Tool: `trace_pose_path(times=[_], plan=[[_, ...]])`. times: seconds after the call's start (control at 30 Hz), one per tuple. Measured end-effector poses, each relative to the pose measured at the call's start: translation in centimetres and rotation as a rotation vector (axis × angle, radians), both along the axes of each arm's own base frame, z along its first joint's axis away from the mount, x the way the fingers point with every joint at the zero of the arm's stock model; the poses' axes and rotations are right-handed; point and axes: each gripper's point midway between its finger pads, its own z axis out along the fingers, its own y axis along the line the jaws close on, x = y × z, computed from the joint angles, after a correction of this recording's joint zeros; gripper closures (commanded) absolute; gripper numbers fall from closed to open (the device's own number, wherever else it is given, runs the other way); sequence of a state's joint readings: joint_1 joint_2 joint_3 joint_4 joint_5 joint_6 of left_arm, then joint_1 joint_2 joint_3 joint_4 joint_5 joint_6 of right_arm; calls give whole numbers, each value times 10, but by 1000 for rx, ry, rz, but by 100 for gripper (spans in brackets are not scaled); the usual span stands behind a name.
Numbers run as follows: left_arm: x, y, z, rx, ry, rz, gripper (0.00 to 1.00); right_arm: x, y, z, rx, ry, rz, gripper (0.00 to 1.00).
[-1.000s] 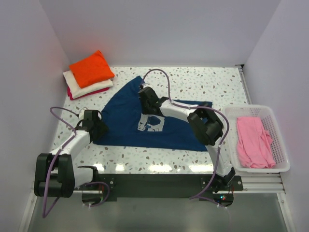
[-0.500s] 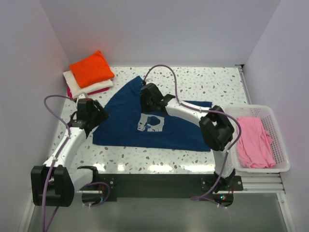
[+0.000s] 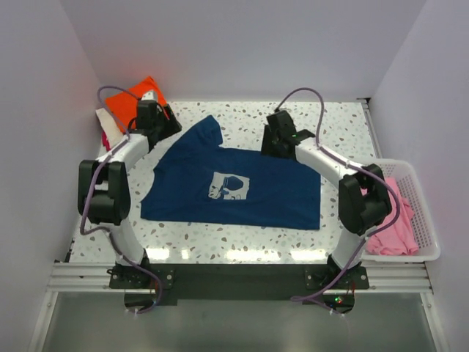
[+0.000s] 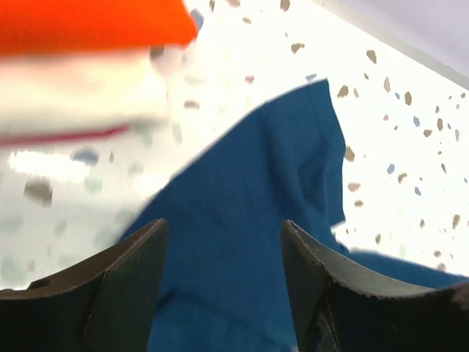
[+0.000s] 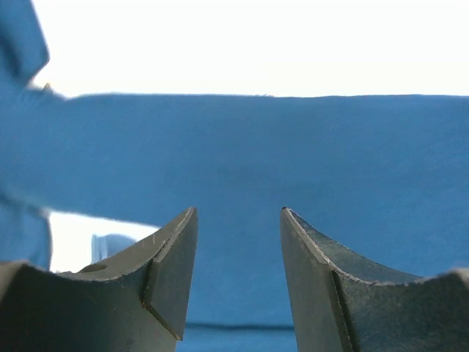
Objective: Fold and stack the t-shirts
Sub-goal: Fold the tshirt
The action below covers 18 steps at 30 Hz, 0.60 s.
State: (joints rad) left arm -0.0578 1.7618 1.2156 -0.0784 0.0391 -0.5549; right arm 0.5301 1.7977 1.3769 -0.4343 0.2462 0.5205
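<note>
A navy blue t-shirt (image 3: 234, 187) with a pale chest print (image 3: 229, 186) lies spread flat in the middle of the table. My left gripper (image 3: 165, 126) hangs open over its far left sleeve (image 4: 308, 147), beside the folded stack. Blue cloth lies below the left gripper (image 4: 223, 221), with nothing between its fingers. My right gripper (image 3: 272, 145) is open above the shirt's far edge. In the right wrist view the right gripper (image 5: 239, 209) shows blue fabric (image 5: 293, 154) beneath and white table past its far edge. The stack has an orange tee (image 3: 126, 103) on top, then a cream one (image 4: 73, 95), then a magenta one (image 4: 66, 136).
A white slotted basket (image 3: 426, 224) stands at the right edge of the table with a pink t-shirt (image 3: 399, 213) in it. My right arm's elbow (image 3: 363, 198) partly covers the basket's left side. White walls close in the back and both sides.
The right gripper opened, let go of the navy shirt and moved to its far edge. The left arm swung from the shirt's near left side to the far sleeve. The shirt now lies flatter.
</note>
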Motion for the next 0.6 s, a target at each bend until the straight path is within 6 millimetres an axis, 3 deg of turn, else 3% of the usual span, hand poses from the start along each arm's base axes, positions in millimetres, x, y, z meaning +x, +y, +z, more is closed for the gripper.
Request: trace_pose_path(times=[0.1, 0.2, 0.43, 0.6], plan=[[40, -5, -6, 42, -38, -44, 33, 17, -35, 1, 28, 7, -79, 48], [78, -16, -17, 91, -72, -118, 33, 25, -47, 2, 69, 12, -94, 48], [126, -66, -68, 209, -75, -313, 32, 37, -34, 1, 146, 6, -50, 49], [145, -94, -92, 291, -72, -396, 29, 42, -26, -8, 166, 13, -26, 49]])
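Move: Forward and to the right of the open left hand, about 13 cm ahead, 9 cm to the right and 11 cm below, lies the sleeve sticking out from the far side of the blue t-shirt. The orange-topped stack is also some 13 cm ahead but 12 cm to the left, roughly 7 cm lower. The shirt's white print lies about 13 cm back and 15 cm right. From the right hand, the sleeve is about 21 cm ahead and 20 cm left. Swinging away from the orange stack, the left hand reaches about 14 cm forward, bearing more and more right and down, to bring its open fingers low over the sleeve; it turns some 25 degrees clockwise and its left side rises. The open right hand hovers over the shirt, easing forward about 4 cm as it slips right, then slightly back left. ##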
